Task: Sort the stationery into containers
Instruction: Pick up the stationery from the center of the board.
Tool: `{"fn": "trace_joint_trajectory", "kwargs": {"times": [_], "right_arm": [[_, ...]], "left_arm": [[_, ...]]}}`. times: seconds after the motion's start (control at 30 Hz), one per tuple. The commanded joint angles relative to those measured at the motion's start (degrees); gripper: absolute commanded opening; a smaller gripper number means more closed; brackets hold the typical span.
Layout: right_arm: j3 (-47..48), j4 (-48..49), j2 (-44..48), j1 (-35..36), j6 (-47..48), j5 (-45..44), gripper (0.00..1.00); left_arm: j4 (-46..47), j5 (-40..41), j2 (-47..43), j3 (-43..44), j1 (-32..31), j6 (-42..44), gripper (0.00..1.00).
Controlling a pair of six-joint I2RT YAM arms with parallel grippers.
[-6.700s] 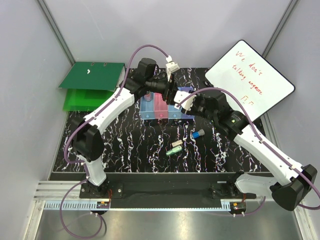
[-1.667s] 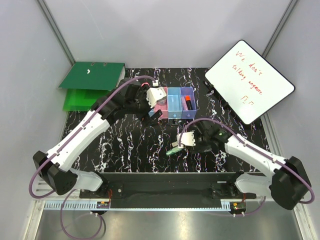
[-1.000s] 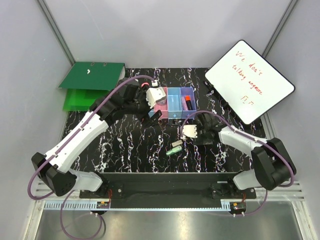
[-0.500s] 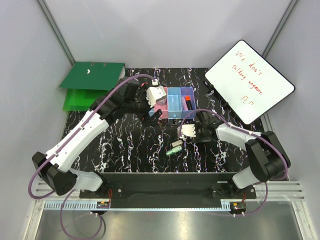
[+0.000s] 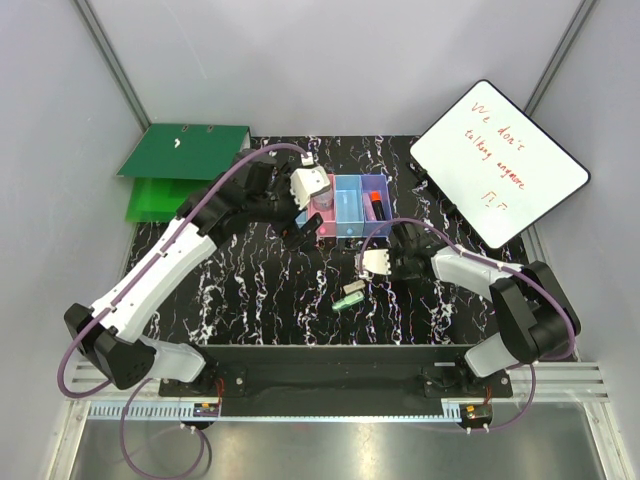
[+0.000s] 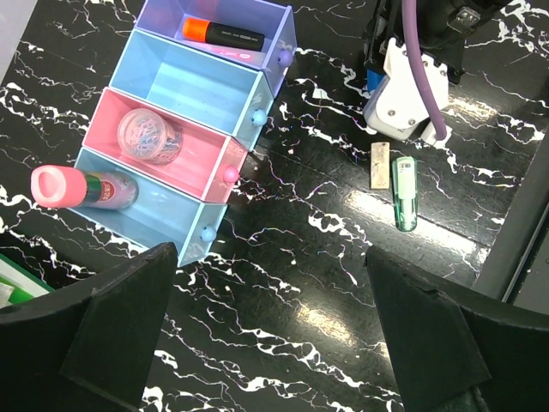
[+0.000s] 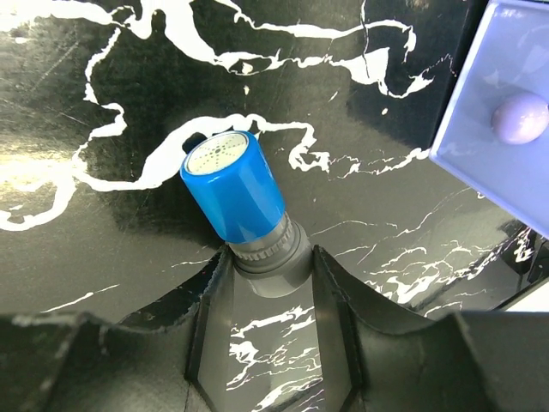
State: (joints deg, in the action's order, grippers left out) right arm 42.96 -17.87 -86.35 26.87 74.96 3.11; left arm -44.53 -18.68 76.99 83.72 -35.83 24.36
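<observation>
The containers [image 6: 184, 112] are four joined bins. An orange marker [image 6: 221, 33] lies in the purple one, a clear tub of clips [image 6: 147, 137] in the pink one, and a pink-capped tube [image 6: 81, 187] in the end blue one. A green piece [image 6: 404, 193] and a beige piece [image 6: 379, 165] lie loose on the table. My left gripper [image 6: 274, 343] hangs open above bare table beside the bins. My right gripper [image 7: 270, 257] is low on the table, and its fingers press both sides of the grey body of a blue-capped piece [image 7: 236, 197]. From the top camera the right gripper [image 5: 392, 258] hides that piece.
A whiteboard [image 5: 498, 160] leans at the back right. Green binders [image 5: 180, 165] lie at the back left. A corner of the purple bin [image 7: 506, 112] stands close to the right of the blue-capped piece. The black marbled table [image 5: 250, 290] has grey walls on three sides.
The right gripper's jaws have closed in onto the blue-capped piece. The left wrist has shifted to the left, opening wider.
</observation>
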Motion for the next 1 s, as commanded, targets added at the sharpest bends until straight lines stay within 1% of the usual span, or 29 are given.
{"fn": "trace_joint_trajectory", "kwargs": {"times": [0.0,0.03,0.07,0.1,0.17,0.3,0.43,0.57,0.77,0.97], "right_arm": [[1.1,-2.2,0.5,-0.2,1.3,2.9,0.15],[1.2,-3.0,0.9,-0.2,1.4,3.2,0.13],[1.2,-3.5,1.2,-0.2,1.7,3.5,0.08],[1.2,-3.8,1.5,-0.2,1.9,3.7,0.06],[1.8,-5.1,3.2,-0.2,1.8,4.7,0.05],[4.8,-8.5,6.5,-0.2,-3.0,6.8,0.06],[5.9,-9.2,10.7,-0.2,-7.1,9.2,0.06],[7.3,-9.2,14.0,-0.2,-13.0,10.4,0.05],[11.1,-9.1,17.6,-0.2,-25.4,11.1,0.05],[17.7,-9.2,19.0,-0.2,-37.1,11.2,0.05]], "left_arm": [[0.5,-0.6,-0.1,3.2,0.5,1.0,0.99],[0.4,-0.5,-0.1,3.2,0.6,1.0,0.99],[0.3,-0.6,0.0,3.3,0.6,1.2,0.99],[0.2,-0.7,-0.1,3.2,0.7,1.2,0.99],[0.1,-0.8,-0.1,3.0,0.7,1.3,0.99],[0.0,-0.9,-0.1,2.4,0.9,1.2,0.99],[0.0,-1.8,0.0,1.0,1.0,0.3,0.99],[0.2,-2.7,0.2,-0.7,1.1,-0.5,0.99],[2.1,-3.5,0.9,-2.0,1.3,-1.8,0.99],[5.4,-5.2,2.7,-2.1,1.3,-5.9,0.99]]}}
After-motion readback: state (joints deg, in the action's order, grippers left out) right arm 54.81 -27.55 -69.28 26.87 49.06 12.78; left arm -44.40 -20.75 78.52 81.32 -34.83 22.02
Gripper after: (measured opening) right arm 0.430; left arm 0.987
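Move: The blue-capped piece is already pinched in the right hand, low at the table. From that hand the purple compartment's middle lies about 20 cm ahead and 6 cm left, at much the same height. The light-blue compartment beside it is 20 cm ahead and 12 left. The eraser lies some 10 cm left and 2 back, the green piece 13 left and 5 back. From the left hand, the purple compartment is roughly 22 cm ahead, 13 right and 25 below. The blue-capped piece, kept pinched by its grey end, is first drawn back a little by the right hand, then carried briskly up about 14 cm and some 4 cm to the left, still short of the compartments. Meanwhile the wrist rolls nearly 30 degrees, its left side rising, and swings slightly clockwise. The open, empty left hand sinks 2 or 3 cm near the end. ##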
